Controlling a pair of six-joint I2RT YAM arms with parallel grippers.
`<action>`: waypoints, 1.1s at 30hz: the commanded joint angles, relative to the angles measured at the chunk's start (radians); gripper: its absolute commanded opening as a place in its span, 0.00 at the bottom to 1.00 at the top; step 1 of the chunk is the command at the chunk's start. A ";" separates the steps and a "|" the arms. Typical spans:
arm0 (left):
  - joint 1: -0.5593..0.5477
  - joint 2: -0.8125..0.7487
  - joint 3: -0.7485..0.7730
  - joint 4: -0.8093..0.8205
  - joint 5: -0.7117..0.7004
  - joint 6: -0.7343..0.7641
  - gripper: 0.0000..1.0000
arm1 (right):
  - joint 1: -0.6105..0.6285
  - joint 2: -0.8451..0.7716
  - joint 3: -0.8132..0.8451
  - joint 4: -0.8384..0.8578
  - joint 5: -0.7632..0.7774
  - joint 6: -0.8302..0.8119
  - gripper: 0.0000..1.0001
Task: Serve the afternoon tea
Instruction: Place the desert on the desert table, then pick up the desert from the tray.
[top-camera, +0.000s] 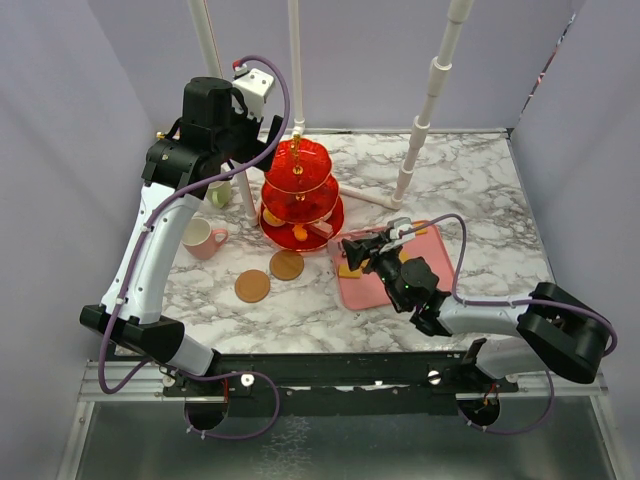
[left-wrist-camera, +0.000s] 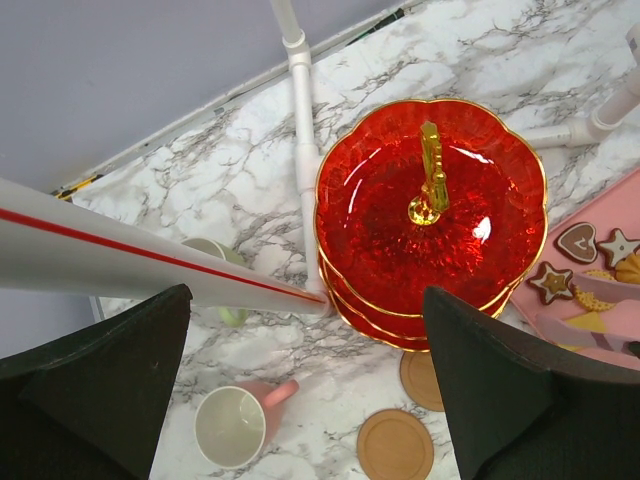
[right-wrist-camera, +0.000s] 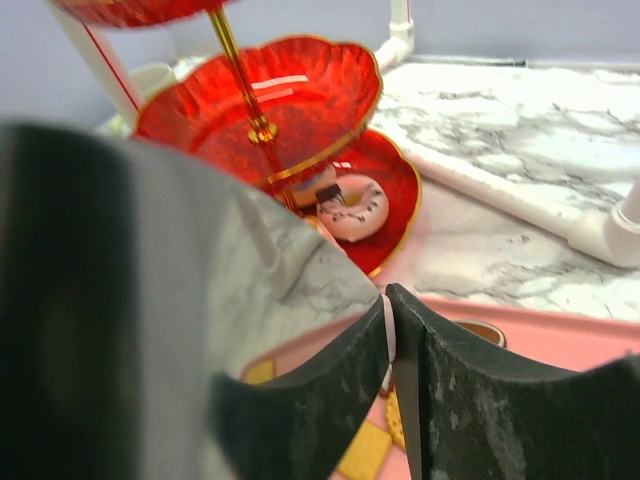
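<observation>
The translucent red three-tier stand (top-camera: 298, 195) with its gold finial stands at mid-table; its top tier (left-wrist-camera: 430, 200) is bare and a frosted ring pastry (right-wrist-camera: 352, 205) lies on the bottom tier. My left gripper (top-camera: 262, 135) hangs high over the stand's left side, wide open (left-wrist-camera: 308, 292) and holding nothing. A pink mug (left-wrist-camera: 232, 428), a pale green mug (left-wrist-camera: 215, 250) and two brown coasters (top-camera: 252, 286) (top-camera: 287, 265) sit left of the stand. My right gripper (top-camera: 352, 252) is low over the pink tray (top-camera: 375, 290) of cookies. Its dark tips (right-wrist-camera: 388, 300) stand close together with a thin pale sliver between; a grip cannot be made out.
White pipe posts rise at the back (top-camera: 418, 130), and one slants past the green mug (left-wrist-camera: 150, 255). Star and heart cookies (left-wrist-camera: 578, 243) lie on the tray's far part. Grey walls close in the marble table (top-camera: 480, 200) on three sides.
</observation>
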 joint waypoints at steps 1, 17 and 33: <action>0.006 -0.027 -0.003 -0.002 0.022 0.013 0.99 | -0.004 -0.019 -0.011 -0.089 0.064 -0.012 0.65; 0.006 -0.021 0.022 -0.003 0.024 0.016 0.99 | -0.094 0.154 0.006 0.042 -0.026 -0.033 0.68; 0.006 -0.012 0.041 -0.002 0.022 0.014 0.99 | -0.105 0.205 0.062 0.050 -0.077 -0.091 0.67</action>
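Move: The star cookie at the tray's left end lies about 12 cm ahead of the right hand, 2 cm to its left and 15 cm below; that hand holds the tongs. The heart cookie is some 5 cm to the right of the star and 1 cm farther out, the round biscuit about 4 cm right and 3 cm nearer, the yellow square some 6 cm nearer. From the left hand, the star is about 21 cm right, 3 cm ahead and far below. Down and forward goes the right hand with the held tongs, sinking about 6 cm and reaching some 3 cm out towards the star cookie and round biscuit. It drifts right on the way down, then eases partly back left while the height holds. The wrist rolls about 10 degrees, left side down, and the fingers keep their hold on the tongs. ##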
